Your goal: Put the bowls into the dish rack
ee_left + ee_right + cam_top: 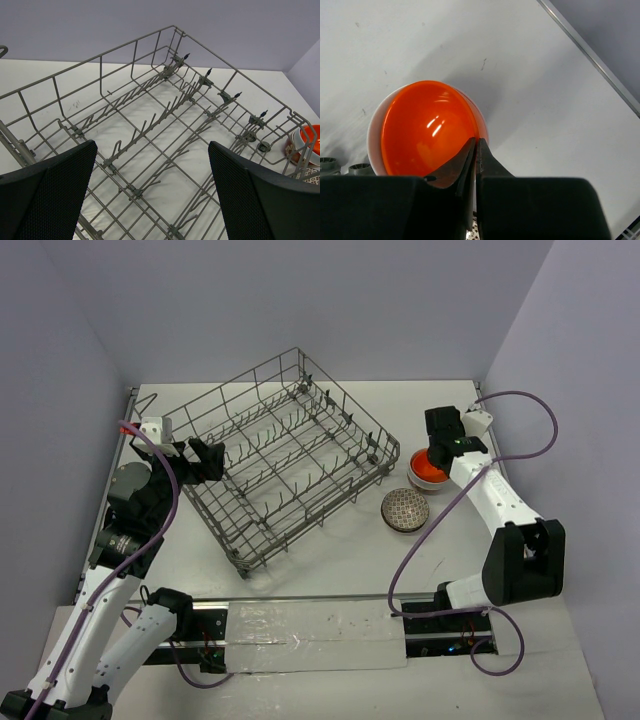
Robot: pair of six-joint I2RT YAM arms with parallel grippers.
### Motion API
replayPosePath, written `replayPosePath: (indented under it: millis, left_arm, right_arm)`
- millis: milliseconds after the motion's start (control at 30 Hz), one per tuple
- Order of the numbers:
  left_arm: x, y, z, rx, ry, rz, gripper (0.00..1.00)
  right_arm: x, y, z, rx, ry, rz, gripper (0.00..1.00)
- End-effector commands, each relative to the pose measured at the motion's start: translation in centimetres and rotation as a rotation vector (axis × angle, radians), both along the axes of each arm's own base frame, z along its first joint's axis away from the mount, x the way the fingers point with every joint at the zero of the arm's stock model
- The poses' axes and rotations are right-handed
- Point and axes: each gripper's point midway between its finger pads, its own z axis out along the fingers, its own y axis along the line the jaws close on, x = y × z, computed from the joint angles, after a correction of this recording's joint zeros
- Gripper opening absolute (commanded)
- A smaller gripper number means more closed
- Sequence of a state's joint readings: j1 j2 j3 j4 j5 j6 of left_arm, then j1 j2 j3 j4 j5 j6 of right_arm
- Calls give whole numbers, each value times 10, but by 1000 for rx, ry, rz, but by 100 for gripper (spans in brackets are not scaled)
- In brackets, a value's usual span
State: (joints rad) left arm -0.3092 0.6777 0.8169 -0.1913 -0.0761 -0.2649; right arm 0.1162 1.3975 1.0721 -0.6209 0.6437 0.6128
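Observation:
The dish rack (383, 447), a big grey wire basket with tines, lies skewed at mid-table with no bowl in it. The orange-red bowl (428, 474) sits in a white bowl on the table just right of the rack. My right gripper (437, 455) hangs over it; in the right wrist view its fingers (476, 141) stand shut, tips at the bowl's (420, 130) near-right rim, nothing between them. The patterned bowl (405, 510) sits in front of it. My left gripper (205, 464) is open at the rack's left side, its jaws (152, 145) wide over the rack (205, 80) floor.
Grey walls close in the white table on three sides. A metal rail (590, 55) runs along the right table edge. Purple cables (520, 400) loop from both arms. A clear plastic sheet (310, 630) lies at the near edge.

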Motion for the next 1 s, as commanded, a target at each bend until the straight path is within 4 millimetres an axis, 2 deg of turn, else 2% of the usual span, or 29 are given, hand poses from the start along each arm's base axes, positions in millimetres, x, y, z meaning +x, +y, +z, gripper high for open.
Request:
replayPosePath:
  millis: [0,300,567,667,767,967]
  left_arm:
    - [-1,-4,7,-7,-34,-19,99]
    - [0,-4,7,-7,-34,-22,99]
    - [-1,-4,8,-8,-37,-22,99]
    - [-1,-4,8,-6,-36,-23,99]
    - [-1,-4,8,-6,-36,-23,99]
    - [-1,-4,8,-6,-36,-22,99]
  right_arm:
    - [-4,-11,1,-52,-1,-53,10]
    - [-4,-14,-8,-42,23,-64,19]
    - [-2,-13,-16,-41,45,-57,19]
    - [-1,-13,-19,-38,52,-54,28]
    - [2,-11,-22,-37,46,-44,32]
    - [7,-10,-27,-34,50,-33,32]
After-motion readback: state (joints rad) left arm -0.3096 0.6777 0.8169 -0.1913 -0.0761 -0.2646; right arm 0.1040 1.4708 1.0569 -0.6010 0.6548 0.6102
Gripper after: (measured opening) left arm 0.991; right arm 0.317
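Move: The orange bowl's middle lies about 3 cm ahead, 4 cm left and 4 cm below the right hand, whose nearly shut fingertips are at its near right rim while it sits askew in the white bowl. The white bowl's middle is some 2 cm lower; the patterned bowl lies about 8 cm back and 5 cm left of the orange one. The dish rack's middle is roughly 35 cm left and 6 cm ahead of the right hand. From the left hand, the orange bowl is about 9 cm ahead, 45 cm right, 21 cm lower. The right hand lets go of the orange bowl's near right rim, its fingers parting from almost shut to about a third open while it eases down and drifts barely half a centimetre right. It then sinks faster, some 2.5 cm in all, tipping about 5 degrees farther down, so that the open fingers straddle the rim, one tip over the bowl's inside and the other just outside. ##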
